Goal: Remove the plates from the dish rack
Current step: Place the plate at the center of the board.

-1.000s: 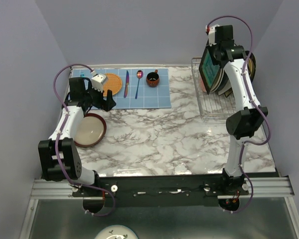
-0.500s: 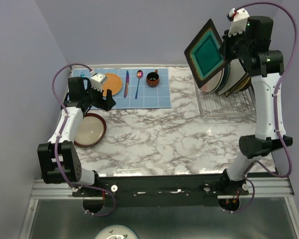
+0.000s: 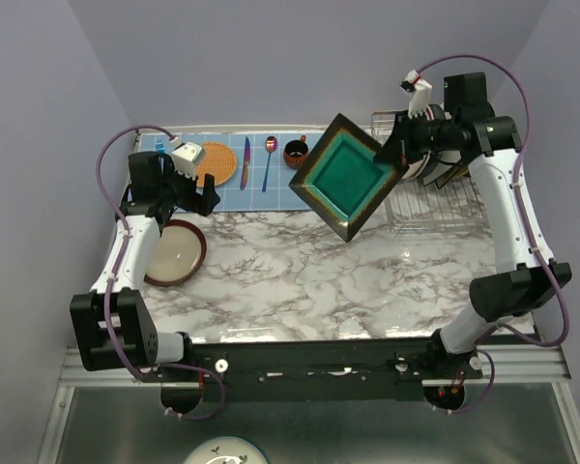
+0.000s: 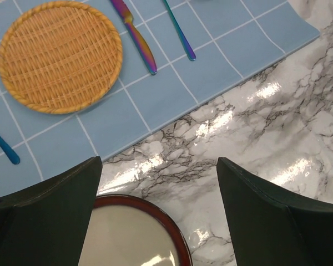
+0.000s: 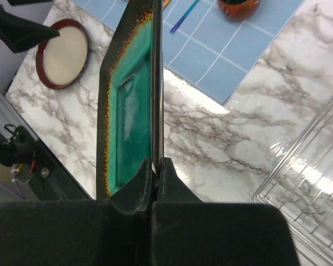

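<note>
My right gripper (image 3: 398,157) is shut on the corner of a square teal plate (image 3: 345,188) with a dark rim, held in the air left of the dish rack (image 3: 420,215); the wrist view shows the same teal plate (image 5: 130,105) edge-on between the closed jaws. More plates (image 3: 443,164) stand upright in the rack behind the arm. A round cream plate with a red rim (image 3: 174,252) lies flat on the table at the left. My left gripper (image 3: 188,198) hovers open well above its far edge, and the red-rimmed plate (image 4: 130,235) shows between the fingers (image 4: 266,216).
A blue checked mat (image 3: 271,188) at the back holds an orange woven round mat (image 3: 217,162), a knife (image 3: 245,162), a spoon (image 3: 269,159) and a small dark-red cup (image 3: 296,153). The marble tabletop (image 3: 309,280) stretches between the arms.
The right arm has lifted the teal plate out of the rack and swung it left and down over the table. The left arm has barely moved.
</note>
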`<state>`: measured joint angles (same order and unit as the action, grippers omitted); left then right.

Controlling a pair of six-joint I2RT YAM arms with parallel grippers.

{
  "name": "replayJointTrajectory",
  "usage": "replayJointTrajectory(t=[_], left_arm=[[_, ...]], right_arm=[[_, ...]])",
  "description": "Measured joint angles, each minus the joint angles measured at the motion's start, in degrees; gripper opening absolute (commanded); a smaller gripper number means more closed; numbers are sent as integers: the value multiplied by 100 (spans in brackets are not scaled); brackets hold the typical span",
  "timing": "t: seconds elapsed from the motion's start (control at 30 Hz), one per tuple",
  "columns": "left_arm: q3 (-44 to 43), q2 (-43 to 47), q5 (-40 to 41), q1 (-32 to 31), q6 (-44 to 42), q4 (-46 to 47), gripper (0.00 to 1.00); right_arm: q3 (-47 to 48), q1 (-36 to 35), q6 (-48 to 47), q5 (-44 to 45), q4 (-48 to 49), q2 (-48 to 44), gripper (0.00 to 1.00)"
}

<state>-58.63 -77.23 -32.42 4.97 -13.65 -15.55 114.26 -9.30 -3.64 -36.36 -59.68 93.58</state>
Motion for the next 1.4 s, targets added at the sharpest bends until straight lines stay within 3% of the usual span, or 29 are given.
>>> replayJointTrajectory(t=[0.47, 0.8, 1.4], left_arm=[[-109, 157, 315, 131, 260, 378, 92], [-590, 68, 304, 208, 254, 369, 92], [-693, -192, 293, 356, 149, 341, 92]], right_arm=[[-1945, -380, -861, -385, 409, 57, 1], [-1764, -570, -1947, -575, 245, 1147, 1], [-378, -1204, -2951, -1001, -466, 2498, 1]])
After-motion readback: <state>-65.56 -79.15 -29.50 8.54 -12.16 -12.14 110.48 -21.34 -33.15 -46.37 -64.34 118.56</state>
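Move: The right hand holds the green square plate by its rim. The open middle of the marble, where the plate is to go, lies about 34 cm below, 18 cm to the left and 6 cm back. The mug stands about 22 cm ahead and 19 cm left, with the spoon 8 cm farther left. The dish rack's middle is roughly 16 cm ahead and 20 cm right. From the left hand, that marble spot is about 27 cm right, 7 cm back and 18 cm down. Downward first, the right hand sinks about 19 cm towards the middle of the marble, then swings left some 10 cm as the descent eases. Its wrist turns roughly 35 degrees counter-clockwise and tips down a little, fingers still pinching the plate's rim. The left hand, empty and open, draws off upward, forward and left, away from that spot. ##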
